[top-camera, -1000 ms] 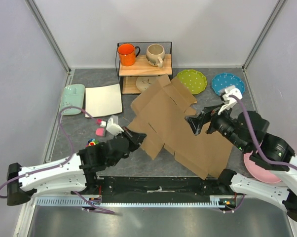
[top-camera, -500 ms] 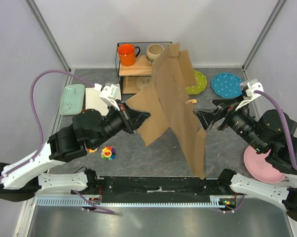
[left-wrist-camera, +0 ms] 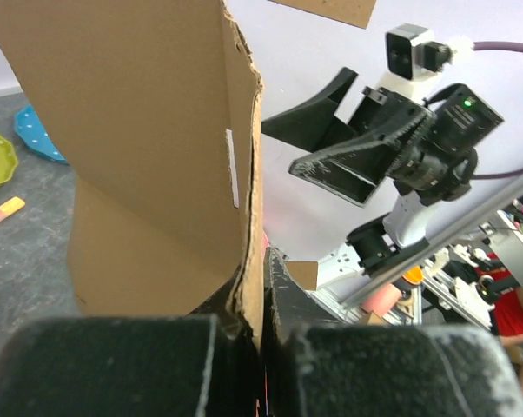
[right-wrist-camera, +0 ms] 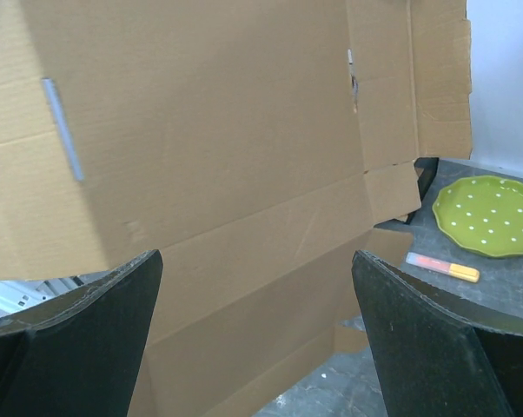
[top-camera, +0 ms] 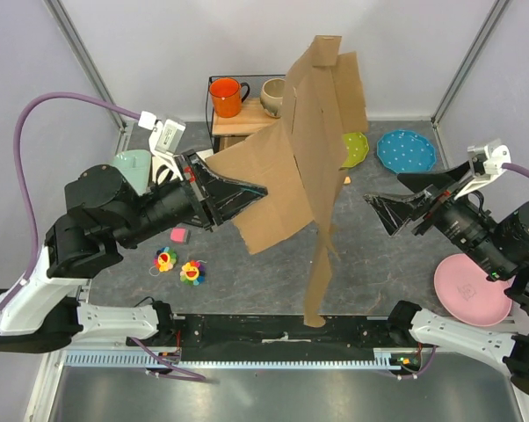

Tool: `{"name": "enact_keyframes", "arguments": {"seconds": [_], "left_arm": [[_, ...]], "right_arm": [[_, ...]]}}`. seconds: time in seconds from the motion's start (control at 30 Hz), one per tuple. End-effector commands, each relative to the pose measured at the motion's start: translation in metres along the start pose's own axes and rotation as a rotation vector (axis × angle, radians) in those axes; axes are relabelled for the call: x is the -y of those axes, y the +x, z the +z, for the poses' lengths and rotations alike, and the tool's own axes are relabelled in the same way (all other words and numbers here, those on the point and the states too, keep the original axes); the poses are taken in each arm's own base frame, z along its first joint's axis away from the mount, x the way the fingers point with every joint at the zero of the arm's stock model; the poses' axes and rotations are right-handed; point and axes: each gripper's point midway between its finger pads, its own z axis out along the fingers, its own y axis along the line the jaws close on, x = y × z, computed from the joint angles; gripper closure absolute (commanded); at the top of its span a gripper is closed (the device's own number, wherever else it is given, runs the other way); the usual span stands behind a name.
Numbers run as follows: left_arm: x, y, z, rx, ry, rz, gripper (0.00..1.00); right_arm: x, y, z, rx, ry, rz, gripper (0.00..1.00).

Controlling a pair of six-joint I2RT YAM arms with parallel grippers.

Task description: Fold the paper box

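The paper box (top-camera: 310, 132) is a flat, unfolded sheet of brown cardboard with flaps and slots. It hangs in the air, nearly on edge, and its lower end reaches down toward the table's front. My left gripper (top-camera: 247, 195) is shut on the sheet's left edge; in the left wrist view the cardboard (left-wrist-camera: 148, 130) sits pinched between the black jaws of the left gripper (left-wrist-camera: 263, 265). My right gripper (top-camera: 389, 211) stands open to the right of the sheet, apart from it. In the right wrist view the cardboard (right-wrist-camera: 218, 148) fills the space beyond the wide-open right gripper (right-wrist-camera: 254, 269).
A wire rack at the back holds an orange mug (top-camera: 227, 95) and a beige mug (top-camera: 273, 95). A green plate (top-camera: 356, 148), a blue plate (top-camera: 405, 151) and a pink plate (top-camera: 468, 290) lie on the right. Flower toys (top-camera: 178, 265) and a mint dish (top-camera: 131, 167) are on the left.
The left arm has lifted the cardboard from flat on the table to nearly upright in the air. The right arm has drawn back to the right, still open.
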Motion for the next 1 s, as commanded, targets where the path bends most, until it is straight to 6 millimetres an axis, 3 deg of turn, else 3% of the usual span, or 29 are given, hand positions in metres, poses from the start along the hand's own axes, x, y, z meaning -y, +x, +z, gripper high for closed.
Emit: {"name": "enact_keyframes", "arguments": {"seconds": [0.0, 0.13, 0.17, 0.23, 0.27, 0.33, 0.4, 0.5, 0.6, 0.73, 0.83, 0.97], "left_arm": [[0.023, -0.006, -0.008, -0.006, 0.119, 0.018, 0.98], [-0.007, 0.018, -0.002, -0.045, 0.04, 0.011, 0.98], [-0.025, 0.036, 0.003, -0.093, 0.023, -0.009, 0.98], [-0.042, 0.045, 0.008, -0.11, 0.019, -0.05, 0.98], [-0.064, 0.065, 0.012, -0.166, 0.008, -0.098, 0.98], [-0.084, 0.075, 0.019, -0.187, 0.013, -0.136, 0.98], [-0.12, 0.098, 0.026, -0.255, -0.016, -0.189, 0.98], [-0.162, 0.118, 0.034, -0.317, -0.069, -0.206, 0.98], [-0.192, 0.129, 0.04, -0.375, -0.092, -0.197, 0.98], [-0.25, 0.164, 0.053, -0.529, -0.218, -0.217, 0.98], [-0.286, 0.182, 0.056, -0.621, -0.322, -0.193, 0.98], [-0.332, 0.2, 0.044, -0.708, -0.498, -0.122, 0.98]], "right_arm": [[0.016, -0.003, -0.005, 0.015, 0.079, -0.016, 0.02], [0.023, 0.007, -0.001, 0.005, 0.111, -0.015, 0.02], [0.023, 0.008, -0.002, 0.006, 0.109, -0.014, 0.02], [0.023, 0.009, -0.001, 0.005, 0.108, -0.019, 0.02], [0.023, 0.01, -0.001, 0.001, 0.111, -0.022, 0.02], [0.024, 0.012, -0.001, -0.003, 0.113, -0.029, 0.02], [0.026, 0.014, -0.001, -0.004, 0.12, -0.033, 0.02], [0.03, 0.019, -0.001, -0.011, 0.134, -0.039, 0.02], [0.034, 0.025, -0.001, -0.018, 0.149, -0.045, 0.02], [0.038, 0.037, 0.001, -0.038, 0.162, -0.051, 0.02], [0.043, 0.048, 0.002, -0.053, 0.182, -0.052, 0.02], [0.048, 0.068, 0.005, -0.077, 0.196, -0.043, 0.02]]}}
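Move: The paper box hangs by a side flap in the left hand, its middle some 10 cm ahead, 10 right and 15 below that hand. The bare table where it goes is about 15 cm ahead, 16 right and 50 down; beyond lie the marker, 36 ahead and 21 right, and the green plate, 48 ahead and 23 right. From the right hand that bare spot is about 10 ahead, 2 left and 46 down. The box, still pinched by its flap, is swung down towards the table as the left hand, after a brief drift back, sweeps down about 30 cm and forward nearly 20, its right-pointing fingers tipping some 40 degrees downward. The empty right hand stays wide open and sinks about 7 cm to the box's right, turning slightly clockwise. ##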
